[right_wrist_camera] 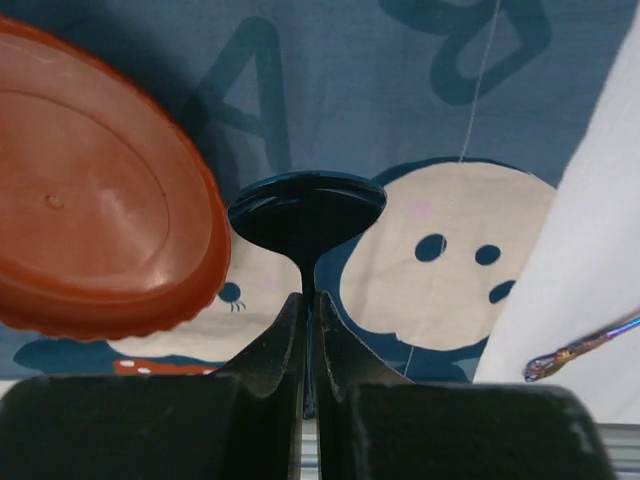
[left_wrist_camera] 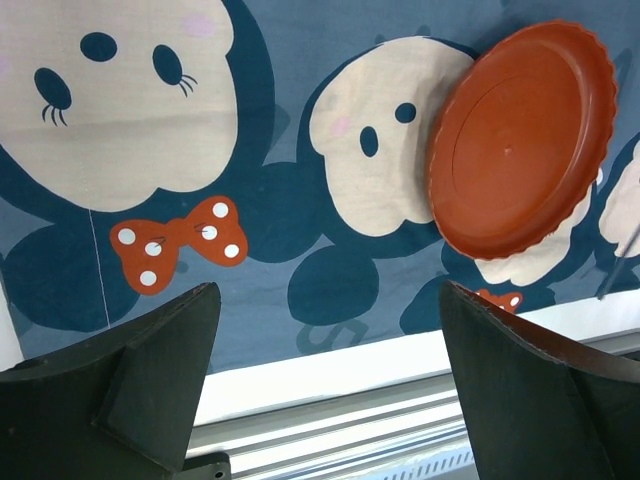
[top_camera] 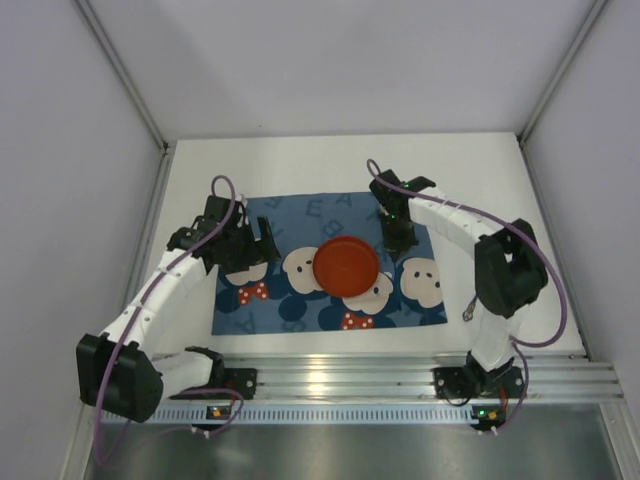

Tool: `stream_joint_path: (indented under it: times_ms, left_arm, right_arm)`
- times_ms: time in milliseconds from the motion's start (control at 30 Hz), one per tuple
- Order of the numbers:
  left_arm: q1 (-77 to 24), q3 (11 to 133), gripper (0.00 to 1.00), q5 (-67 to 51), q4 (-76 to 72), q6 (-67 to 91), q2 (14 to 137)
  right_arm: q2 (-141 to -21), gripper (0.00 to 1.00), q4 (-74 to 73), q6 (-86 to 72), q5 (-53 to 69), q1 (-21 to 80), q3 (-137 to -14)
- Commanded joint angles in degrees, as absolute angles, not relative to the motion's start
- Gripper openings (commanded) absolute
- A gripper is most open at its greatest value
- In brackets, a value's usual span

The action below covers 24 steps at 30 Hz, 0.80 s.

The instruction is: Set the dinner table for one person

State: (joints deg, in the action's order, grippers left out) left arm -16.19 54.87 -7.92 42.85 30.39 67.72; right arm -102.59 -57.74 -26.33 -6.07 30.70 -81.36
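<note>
A round red plate (top_camera: 347,265) lies in the middle of the blue mouse-print placemat (top_camera: 300,212) on the white dinner table (top_camera: 300,165). My right gripper (top_camera: 400,240) hovers just right of the plate, shut on the thin handle of a dark blue spoon (right_wrist_camera: 305,210). The spoon's bowl sticks out past the fingertips (right_wrist_camera: 290,320), beside the plate (right_wrist_camera: 90,200) and over the placemat (right_wrist_camera: 330,90). My left gripper (top_camera: 255,240) hangs over the placemat's left part, left of the plate (left_wrist_camera: 520,140). It (left_wrist_camera: 328,290) is wide open with nothing between its fingers.
A shiny metallic utensil lies on the table right of the placemat; its tip (right_wrist_camera: 580,350) shows in the right wrist view. An aluminium rail (top_camera: 400,375) runs along the near edge. White walls enclose the table.
</note>
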Motion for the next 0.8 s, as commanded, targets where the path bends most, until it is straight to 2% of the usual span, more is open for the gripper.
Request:
stream_joint_path:
  times_ms: [0, 400, 467, 500, 567, 600, 767]
  left_arm:
    - [-16.5, 55.7, 0.96, -7.6, 41.5, 30.4, 64.8]
    - [-16.5, 49.8, 0.96, -5.9, 44.6, 31.5, 56.5]
    - [-16.5, 49.1, 0.96, -6.0, 44.9, 31.5, 55.6]
    - [-16.5, 49.4, 0.96, -6.0, 44.9, 31.3, 55.5]
    - [-16.5, 49.5, 0.96, -5.6, 44.9, 30.9, 55.5]
    - [-16.5, 49.4, 0.96, -5.5, 44.9, 30.8, 55.9]
    - [-16.5, 49.5, 0.97, -5.3, 44.8, 30.8, 56.3]
  right_arm:
    - [-106.3, 0.00, -54.6, -28.0, -6.5, 31.5, -82.3]
    - [-114.9, 0.01, -54.9, -28.7, -9.9, 31.4, -87.2]
    - [-115.4, 0.13, -55.5, -29.3, -10.8, 31.3, -86.9]
    - [-115.1, 0.27, -55.7, -29.4, -11.2, 31.2, -86.7]
    - [-113.6, 0.41, -56.2, -29.6, -11.9, 31.0, -85.7]
    - [-113.0, 0.45, -56.5, -29.8, -12.1, 30.8, -85.5]
    - [-105.1, 0.47, -61.0, -29.7, -16.2, 25.7, -83.9]
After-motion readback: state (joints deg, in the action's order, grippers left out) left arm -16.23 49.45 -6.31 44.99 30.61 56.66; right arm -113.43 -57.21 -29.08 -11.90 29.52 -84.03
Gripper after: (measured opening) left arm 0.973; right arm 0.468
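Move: The right hand holds the blue spoon by its neck. The bare placemat spot it is bound for lies about 7 cm below and 1 cm ahead, with no sideways offset. The plate's middle is some 11 cm left and 2 cm back from the hand, the cup about 13 cm straight ahead, and the fork roughly 22 cm right and 7 cm back. From the empty left hand, that spot is about 29 cm right, 3 cm ahead and 13 cm below. Straight down at first, then easing about 2 cm forward, the right hand lowers the spoon nearly 6 cm onto the placemat just right of the plate. Its fingers open about halfway and let go of the spoon; the hand then edges roughly 2 cm right and starts to rise. The open left hand draws back about 3 cm. ##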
